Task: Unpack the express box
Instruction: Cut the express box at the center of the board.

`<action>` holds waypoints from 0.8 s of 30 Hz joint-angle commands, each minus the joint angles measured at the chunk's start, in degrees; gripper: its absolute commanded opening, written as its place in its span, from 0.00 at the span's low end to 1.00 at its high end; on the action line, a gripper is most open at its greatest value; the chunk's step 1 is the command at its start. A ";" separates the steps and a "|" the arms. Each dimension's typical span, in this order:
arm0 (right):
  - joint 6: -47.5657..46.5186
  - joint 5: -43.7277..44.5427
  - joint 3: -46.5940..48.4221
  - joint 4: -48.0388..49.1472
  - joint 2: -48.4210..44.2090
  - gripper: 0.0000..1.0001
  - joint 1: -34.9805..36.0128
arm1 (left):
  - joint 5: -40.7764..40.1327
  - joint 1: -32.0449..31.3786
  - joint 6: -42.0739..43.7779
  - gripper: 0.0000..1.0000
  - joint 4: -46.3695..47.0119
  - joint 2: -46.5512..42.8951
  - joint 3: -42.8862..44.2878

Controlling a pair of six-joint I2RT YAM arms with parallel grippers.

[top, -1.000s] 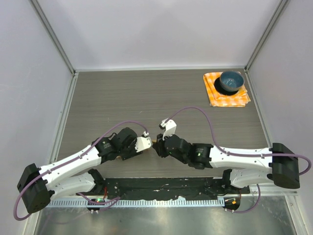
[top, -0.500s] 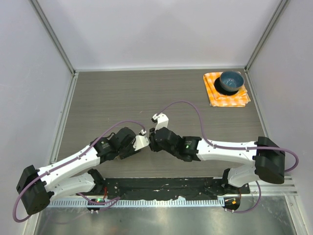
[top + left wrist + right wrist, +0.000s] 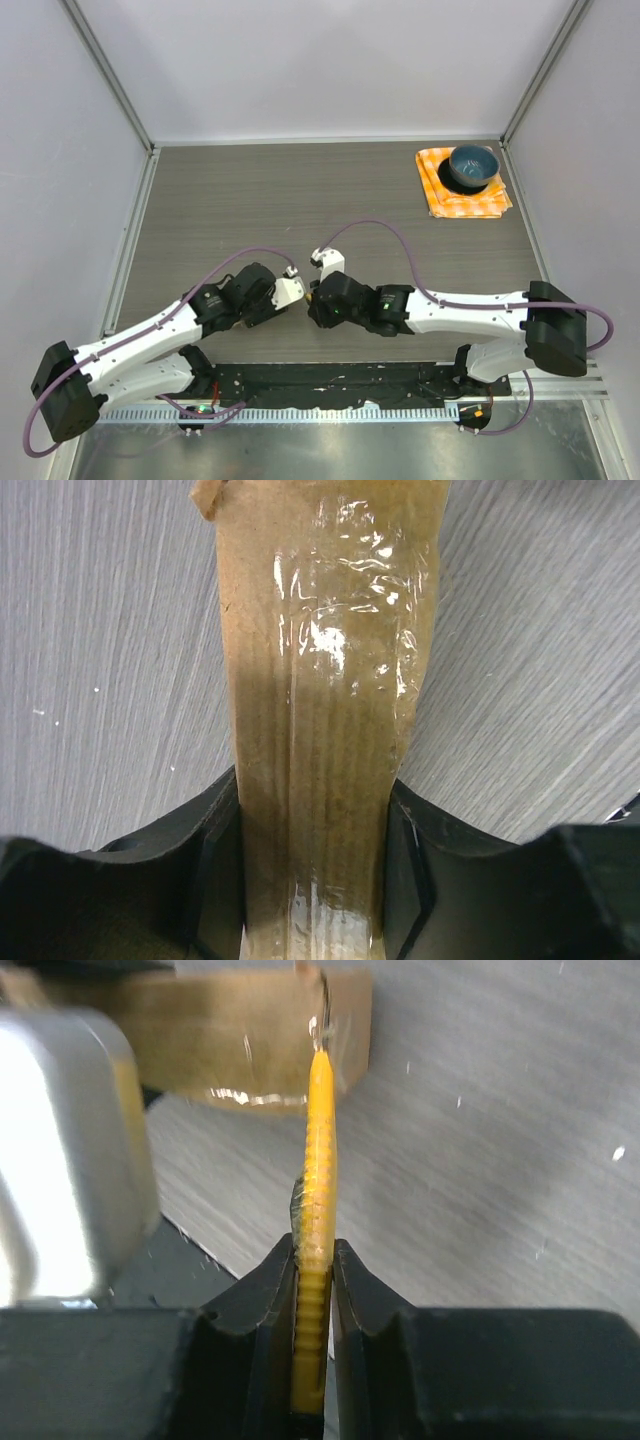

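Observation:
The express box (image 3: pixel 320 680) is a flat brown carton with clear tape along its top. My left gripper (image 3: pixel 312 850) is shut on it across its width, a finger (image 3: pixel 200 880) against each side, and holds it just over the table. In the top view only a sliver of the express box (image 3: pixel 311 293) shows to the left of the left gripper. My right gripper (image 3: pixel 315 1260) is shut on a thin yellow ribbed cutter (image 3: pixel 318 1150). The cutter's metal tip meets the taped end of the express box (image 3: pixel 230 1035). From above, the right gripper (image 3: pixel 318 300) sits right beside the left gripper (image 3: pixel 297 290).
A blue bowl (image 3: pixel 472 165) stands on an orange checked cloth (image 3: pixel 462 203) at the far right corner. Grey walls close in the table on three sides. The black base rail (image 3: pixel 330 380) runs along the near edge, close behind both wrists.
The right wrist has shifted left and back toward the near edge, closing in on the box end. The left arm has barely moved and keeps its hold.

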 commanded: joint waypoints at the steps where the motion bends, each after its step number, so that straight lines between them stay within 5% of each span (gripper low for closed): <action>1: 1.38 -6.95 -0.50 -9.40 -1.15 0.01 3.15 | 2.09 0.43 -2.22 0.48 4.83 0.16 0.15; 17: -3.45 -0.53 5.82 -9.13 -6.51 0.01 3.42 | 4.38 0.34 2.53 0.51 3.95 2.36 1.03; 24: -5.48 -1.49 8.20 -18.27 -12.84 0.01 3.42 | 8.94 2.01 -4.32 0.72 0.61 4.82 7.17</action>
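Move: The express box stands on edge in the left hand's grip, its middle about 4 cm below that hand and 1 cm back, neither left nor right. Its taped right end lies roughly 3 cm ahead of the left hand, 6 cm to its right and 3 cm lower. From the right hand, which holds the yellow knife, that end is some 5 cm ahead, 3 cm left and 5 cm below. The box's taped right end is where the knife starts. The right hand, keeping its grip on the knife, draws back about 3 cm while going down and right some 2 cm each, then lifts roughly 6 cm, bringing the blade above the box. The left hand shifts about 2 cm right towards that end, and late on its fingers open partway, the back finger coming free of the box. ##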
